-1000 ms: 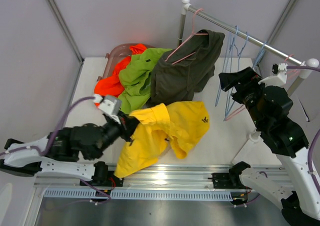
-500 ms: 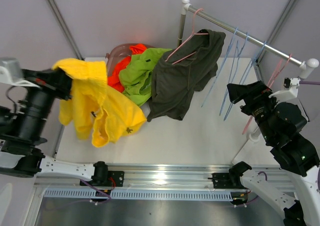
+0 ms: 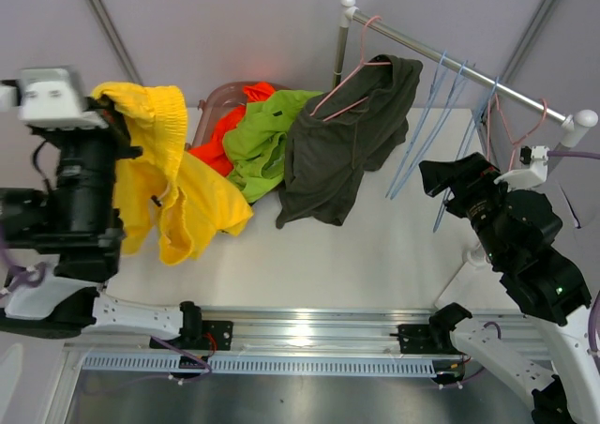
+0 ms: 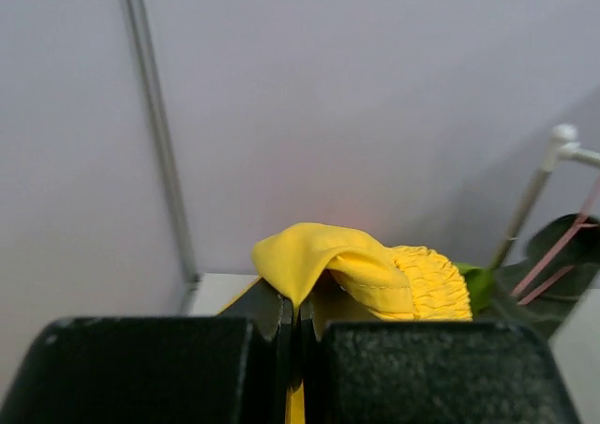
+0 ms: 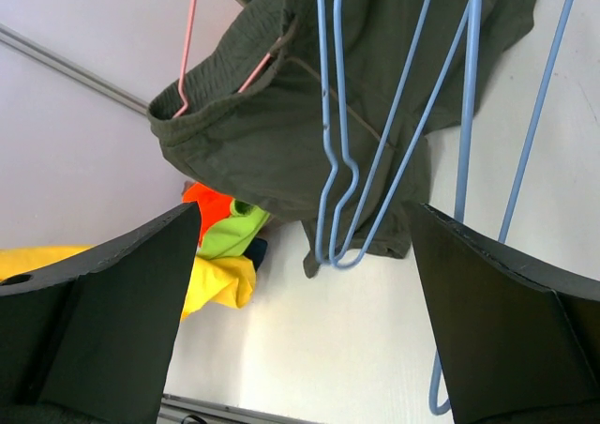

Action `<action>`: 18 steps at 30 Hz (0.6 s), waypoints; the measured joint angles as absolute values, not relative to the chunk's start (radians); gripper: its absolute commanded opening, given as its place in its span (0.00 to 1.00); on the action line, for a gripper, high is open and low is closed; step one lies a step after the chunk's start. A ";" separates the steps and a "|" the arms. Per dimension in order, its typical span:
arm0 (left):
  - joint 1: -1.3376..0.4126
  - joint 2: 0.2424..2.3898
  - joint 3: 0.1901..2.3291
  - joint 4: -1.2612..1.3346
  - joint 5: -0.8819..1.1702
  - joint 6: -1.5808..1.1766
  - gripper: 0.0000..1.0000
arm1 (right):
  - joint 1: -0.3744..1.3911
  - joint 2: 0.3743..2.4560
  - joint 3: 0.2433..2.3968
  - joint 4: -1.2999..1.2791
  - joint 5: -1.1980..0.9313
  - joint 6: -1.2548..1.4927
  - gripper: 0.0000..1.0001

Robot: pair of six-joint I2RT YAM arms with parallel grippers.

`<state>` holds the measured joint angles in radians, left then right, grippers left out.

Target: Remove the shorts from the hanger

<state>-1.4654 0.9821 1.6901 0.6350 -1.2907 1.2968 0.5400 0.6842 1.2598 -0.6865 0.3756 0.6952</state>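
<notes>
My left gripper [image 3: 114, 116] is raised high at the table's left side and is shut on a fold of the yellow shorts [image 3: 183, 204], which hang from it clear of the table. In the left wrist view the yellow fabric [image 4: 366, 266] is pinched between the closed jaws of the left gripper [image 4: 298, 304]. The dark olive shorts [image 3: 342, 143] hang on a pink hanger [image 3: 352, 72] at the rail's left end. My right gripper [image 3: 442, 175] is open and empty, to the right of them. Through the right wrist camera the olive shorts [image 5: 267, 133] lie beyond the right gripper [image 5: 302, 213].
Orange shorts [image 3: 217, 141] and lime green shorts [image 3: 258, 133] are piled at a pinkish tub [image 3: 220, 94] at the back left. Several empty blue hangers [image 3: 436, 105] and a pink one [image 3: 511, 128] hang on the metal rail [image 3: 469, 68]. Blue hangers [image 5: 337, 161] dangle right before my right fingers.
My left arm has lifted the yellow shorts from the table's front middle up to the far left. The right arm shifted slightly and the empty hangers swung.
</notes>
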 measured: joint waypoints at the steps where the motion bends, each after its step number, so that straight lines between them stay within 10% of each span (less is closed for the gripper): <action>1: -1.421 1.005 1.687 0.608 -1.296 1.301 0.00 | 0.540 0.685 1.255 -0.686 0.374 0.695 0.99; 8: -1.157 1.143 1.711 0.273 -1.292 1.143 0.00 | 0.540 0.691 1.248 -0.688 0.361 0.687 0.99; 18: -0.661 1.402 2.270 -0.498 -0.995 0.560 0.00 | 0.540 0.684 1.235 -0.691 0.360 0.677 0.99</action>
<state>-0.6605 1.4017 2.2704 -0.4980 -0.9951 0.5598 0.5400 0.6842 1.2350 -0.6910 0.3599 0.6765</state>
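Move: The left hand holds the yellow shorts high up. The basin with its pile lies about 30 cm ahead of it, 10 cm to the right and 50 cm below. The green shorts on top are roughly 5 cm farther right, level with the basin. The hanging olive shorts are some 20 cm ahead, 32 cm right and 35 cm lower than the hand. From the right hand, the basin is about 28 cm ahead, 33 cm left and 30 cm below. Keeping the yellow shorts pinched by the waistband, the left hand carries them forward towards the basin by about 10 cm, staying high. It first swerves some 4 cm right with a slight dip, then comes back left and up. Its wrist turns about 20 degrees counter-clockwise and rolls left side up; the fingers stay shut. ##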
